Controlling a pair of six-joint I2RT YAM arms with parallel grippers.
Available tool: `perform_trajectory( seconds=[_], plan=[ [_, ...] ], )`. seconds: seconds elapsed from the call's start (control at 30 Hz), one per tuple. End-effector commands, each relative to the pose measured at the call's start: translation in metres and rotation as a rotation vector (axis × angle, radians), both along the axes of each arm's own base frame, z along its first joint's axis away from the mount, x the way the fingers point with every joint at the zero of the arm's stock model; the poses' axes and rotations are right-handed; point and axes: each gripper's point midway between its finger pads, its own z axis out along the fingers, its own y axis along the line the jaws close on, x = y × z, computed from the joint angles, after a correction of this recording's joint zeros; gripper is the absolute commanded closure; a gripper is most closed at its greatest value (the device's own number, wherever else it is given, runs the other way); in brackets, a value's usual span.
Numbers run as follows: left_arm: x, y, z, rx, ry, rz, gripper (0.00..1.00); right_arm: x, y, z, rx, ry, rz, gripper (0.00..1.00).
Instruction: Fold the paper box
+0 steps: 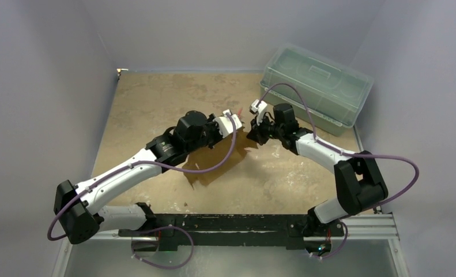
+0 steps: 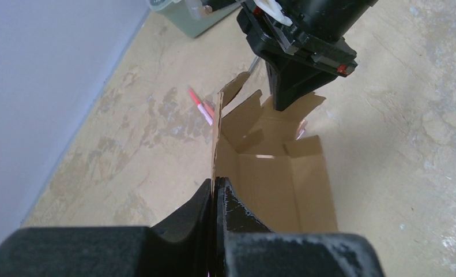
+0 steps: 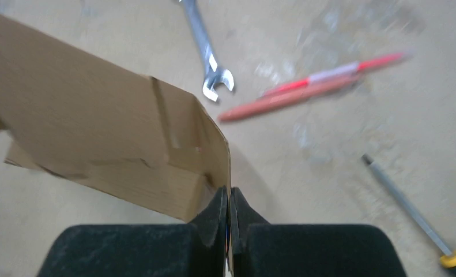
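Note:
The paper box (image 2: 271, 179) is brown cardboard, partly set up, with its open inside facing the left wrist camera and flaps standing at the far end. My left gripper (image 2: 216, 187) is shut on the box's near left wall edge. My right gripper (image 2: 286, 98) comes down from the far side and pinches a far flap. The right wrist view shows the box's outer side (image 3: 98, 127), with the right gripper (image 3: 229, 196) shut on a thin cardboard edge. From above, both grippers (image 1: 235, 121) (image 1: 253, 134) meet at mid-table and largely hide the box.
A translucent green lidded bin (image 1: 315, 86) stands at the back right. On the table under the box lie a silver wrench (image 3: 205, 49), red pens (image 3: 306, 89) and a screwdriver (image 3: 410, 210). A pen (image 2: 201, 107) also shows left of the box.

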Motion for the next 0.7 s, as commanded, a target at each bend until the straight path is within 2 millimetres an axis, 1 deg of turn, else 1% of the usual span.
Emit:
perform_trajectory(
  seconds=[0.0,0.1,0.17,0.23,0.3,0.37,0.43,0.53,0.63,0.67],
  plan=[
    [0.017,-0.023,0.043,-0.029,-0.162,-0.071,1.00,0.035,0.003,0.065,0.140,-0.247,-0.108,1.00],
    [0.022,-0.035,0.043,-0.008,-0.174,-0.108,1.00,0.037,-0.004,0.076,0.164,-0.308,-0.141,1.00],
    [0.023,-0.042,0.038,0.003,-0.164,-0.138,1.00,0.036,-0.008,0.081,0.184,-0.339,-0.147,1.00],
    [0.025,-0.047,0.031,0.014,-0.159,-0.147,1.00,0.036,-0.015,0.078,0.181,-0.374,-0.179,1.00],
    [0.029,-0.050,0.025,0.018,-0.159,-0.148,1.00,0.042,-0.022,0.078,0.178,-0.410,-0.221,1.00],
    [0.032,-0.053,0.026,0.011,-0.165,-0.142,1.00,0.047,-0.027,0.078,0.178,-0.412,-0.242,1.00],
    [0.033,-0.056,0.033,-0.010,-0.167,-0.139,1.00,0.044,-0.027,0.083,0.199,-0.410,-0.232,1.00],
    [0.029,-0.057,0.055,-0.071,-0.168,-0.138,1.00,0.028,-0.021,0.102,0.257,-0.424,-0.167,1.00],
    [0.018,-0.054,0.080,-0.139,-0.154,-0.148,1.00,0.010,-0.014,0.119,0.295,-0.407,-0.099,1.00],
    [0.012,-0.053,0.087,-0.162,-0.143,-0.157,1.00,0.005,-0.013,0.121,0.296,-0.385,-0.089,1.00]
  ],
)
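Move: I grip the paper box with both hands. Its middle is about 5 cm back, 3 cm left and 10 cm below my left hand, and about 11 cm left, 4 cm back and roughly level with my right. On the table some 10 cm below the right hand lie the red pens, 6 cm ahead and 5 cm left; the screwdriver, 6 cm ahead and 10 cm right; and the wrench, 3 cm ahead and 17 cm left. Keeping both pinches shut, I hoist my right hand about 7 cm, carrying it slightly right and forward, while its fingertips tip up some 20 degrees and swing clockwise. My left hand takes its panel edge about 5 cm right and 3 cm forward, dipping midway and ending slightly higher, turned a little clockwise. ##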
